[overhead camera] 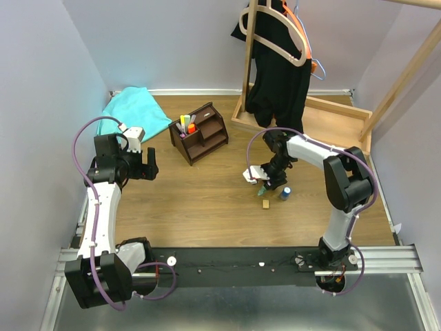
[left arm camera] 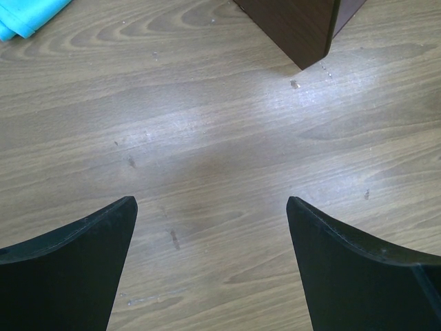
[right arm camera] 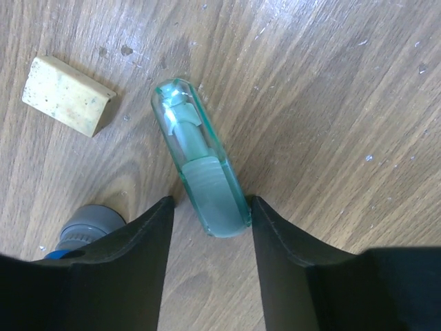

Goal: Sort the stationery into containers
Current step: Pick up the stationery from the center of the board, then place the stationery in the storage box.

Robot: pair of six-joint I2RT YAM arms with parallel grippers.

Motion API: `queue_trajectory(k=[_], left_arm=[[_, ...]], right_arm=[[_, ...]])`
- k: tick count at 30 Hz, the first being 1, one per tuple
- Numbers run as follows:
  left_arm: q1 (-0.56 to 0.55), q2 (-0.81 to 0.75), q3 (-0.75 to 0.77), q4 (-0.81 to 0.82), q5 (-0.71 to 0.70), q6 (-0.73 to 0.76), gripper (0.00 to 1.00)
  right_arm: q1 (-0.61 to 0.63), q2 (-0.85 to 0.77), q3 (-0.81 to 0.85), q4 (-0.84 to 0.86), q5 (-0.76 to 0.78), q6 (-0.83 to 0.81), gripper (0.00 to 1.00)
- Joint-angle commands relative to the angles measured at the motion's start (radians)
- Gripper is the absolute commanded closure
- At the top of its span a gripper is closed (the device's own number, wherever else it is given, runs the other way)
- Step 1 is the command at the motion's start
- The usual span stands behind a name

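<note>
A pale green marker [right arm camera: 200,158] lies on the wooden floor, its near end between the fingers of my right gripper [right arm camera: 210,207]. The right finger touches it and a small gap shows on the left side, so the gripper is open around it. A tan block [right arm camera: 65,95] lies just beyond, and a small blue cylinder [right arm camera: 83,231] stands beside my left finger. From above, the right gripper [overhead camera: 267,185] points down next to the block [overhead camera: 265,203] and cylinder [overhead camera: 284,193]. The dark brown organizer [overhead camera: 200,133] holds coloured markers [overhead camera: 186,125]. My left gripper [overhead camera: 147,164] hangs wide open and holds nothing.
A teal cloth [overhead camera: 132,110] lies at the back left corner. A light wooden tray base [overhead camera: 331,114] with a coat rack and dark clothing stands at the back right. In the left wrist view, the organizer's corner [left arm camera: 296,24] is just ahead of my left gripper [left arm camera: 210,203].
</note>
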Motion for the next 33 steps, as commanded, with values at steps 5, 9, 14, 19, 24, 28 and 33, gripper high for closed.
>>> queue_trajectory(k=[5, 9, 14, 19, 24, 28, 33], left_arm=[[0.01, 0.001, -0.023, 0.019, 0.031, -0.009, 0.01], [0.011, 0.0, -0.024, 0.02, 0.033, -0.009, 0.01], [0.011, 0.004, -0.023, 0.028, 0.033, -0.014, 0.01], [0.011, 0.004, -0.021, 0.045, 0.027, -0.024, 0.01], [0.011, 0.004, -0.027, 0.074, 0.024, -0.043, 0.01], [0.011, 0.006, -0.023, 0.083, 0.028, -0.06, 0.01], [0.011, 0.003, -0.017, 0.106, 0.028, -0.081, 0.01]], right_arm=[[0.025, 0.037, 0.001, 0.039, -0.038, 0.019, 0.48], [0.03, 0.039, -0.007, 0.039, -0.041, 0.039, 0.59], [0.033, 0.017, 0.044, 0.008, -0.092, 0.117, 0.7], [0.033, 0.005, 0.196, -0.007, -0.2, 0.41, 0.75], [0.041, 0.094, 0.413, 0.046, -0.243, 0.923, 0.85], [0.053, 0.137, 0.483, 0.097, -0.267, 1.145, 0.91], [0.083, 0.169, 0.496, 0.194, -0.165, 1.338, 0.99]])
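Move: The green tube lies right under the right hand's open fingers, its near end between them, its middle about 2 cm left, 1 cm back and 1 cm lower. The eraser block is about 6 cm back and 1 cm left of the hand, the blue-capped bottle some 5 cm right and 3 cm back, the brown organizer roughly 20 cm left and 17 cm ahead. From the left hand, the tube is about 34 cm right, 2 cm back, 16 cm below. The green tube is pinched near its forward-right end as the right fingers close from a bit over half open, the hand easing about 1 cm left meanwhile. The hand then sweeps it quickly off the table, about 10 cm up, a similar way left and some 7 cm forward towards the brown organizer, swinging clockwise by roughly 45 degrees. ##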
